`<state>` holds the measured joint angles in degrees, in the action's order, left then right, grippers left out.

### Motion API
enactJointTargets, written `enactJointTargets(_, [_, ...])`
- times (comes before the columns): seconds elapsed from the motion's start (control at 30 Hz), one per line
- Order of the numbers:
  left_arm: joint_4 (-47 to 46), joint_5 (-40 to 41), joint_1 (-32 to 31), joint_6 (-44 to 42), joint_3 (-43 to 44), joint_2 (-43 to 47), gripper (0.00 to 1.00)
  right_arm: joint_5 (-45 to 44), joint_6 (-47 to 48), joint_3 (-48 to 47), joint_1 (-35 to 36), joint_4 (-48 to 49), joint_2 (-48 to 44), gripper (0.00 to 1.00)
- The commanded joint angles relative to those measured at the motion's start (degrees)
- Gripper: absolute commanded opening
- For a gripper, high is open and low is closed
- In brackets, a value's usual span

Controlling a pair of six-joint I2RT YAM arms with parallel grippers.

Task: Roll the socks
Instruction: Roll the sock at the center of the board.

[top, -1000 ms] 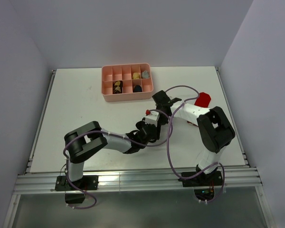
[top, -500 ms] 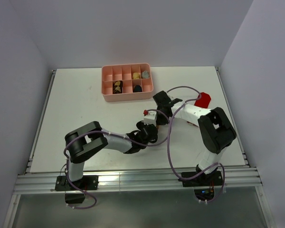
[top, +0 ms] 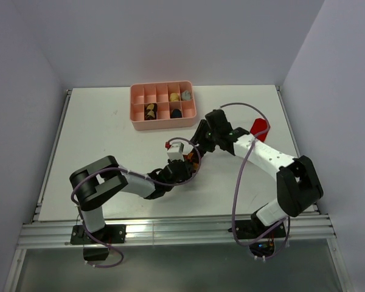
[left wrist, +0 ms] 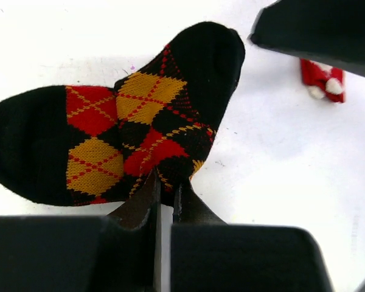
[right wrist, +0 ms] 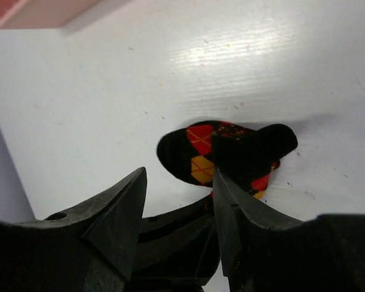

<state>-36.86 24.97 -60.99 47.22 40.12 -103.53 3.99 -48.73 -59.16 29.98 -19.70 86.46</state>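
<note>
A black argyle sock with red and yellow diamonds lies folded over itself on the white table. My left gripper is shut on its near edge, the fabric pinched between the two fingertips. In the top view the sock is mostly hidden under that gripper. My right gripper hovers just above and behind the sock, jaws open and holding nothing. It sits to the upper right of the sock in the top view. A plain red sock with white trim lies apart at the right.
The pink compartment tray stands at the back of the table with small items in some cells; its corner shows in the right wrist view. The table's edges have raised rails left and right.
My left gripper has shut on the argyle sock and shifted slightly left. My right gripper has opened and let go of it, and the right arm's elbow has swung out to the right.
</note>
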Motion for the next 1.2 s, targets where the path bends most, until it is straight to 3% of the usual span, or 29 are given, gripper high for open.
enactJointTargets(0.0, [3.82, -6.24, 1.75, 5.5, -3.99, -0.54, 0.01, 2.77, 1.7, 3.51, -1.06, 7.2, -2.78, 0.55])
enactJointTargets(0.27, [-1.62, -10.11, 5.44, 9.29, -7.86, -0.98, 0.01, 7.43, 3.73, 19.93, -3.87, 19.43, -11.9, 0.56])
enactJointTargets(0.47, [-7.25, -14.68, 9.22, 13.68, -11.73, -2.29, 0.01, 11.83, 4.52, 29.52, -6.24, 31.55, -16.32, 0.73])
enactJointTargets(0.7, [-10.59, -16.71, 10.63, 15.71, -13.57, -2.82, 0.01, 18.15, 2.59, 31.91, -6.6, 45.25, -9.13, 0.76])
enactJointTargets(1.17, [-14.2, -18.64, 12.21, 17.9, -15.33, -4.05, 0.01, 25.45, -0.75, 32.7, -6.6, 61.18, 6.88, 0.77])
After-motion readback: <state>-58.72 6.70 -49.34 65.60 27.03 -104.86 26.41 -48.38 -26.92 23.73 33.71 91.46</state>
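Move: The left hand already pinches the black-and-red argyle sock, whose middle lies about 3 cm ahead of its fingers. From the raised right hand, that sock is some 9 cm below, about 3 cm back and 2 cm left. The pink box stands roughly 22 cm ahead and 14 cm left of the right hand; the red sock lies about 6 cm ahead and 27 cm to its right, also on the table. Still pinching the argyle sock, the left hand carries it about 3.5 cm to the left, its left side rolling down and the fingers tipping down, some 25 degrees in all. The right hand drops back and rightward, then swings left and down beside the sock's free end, sinking about 7 cm overall, turning counter-clockwise and rolling its left side up as its part-open fingers spread wider. ##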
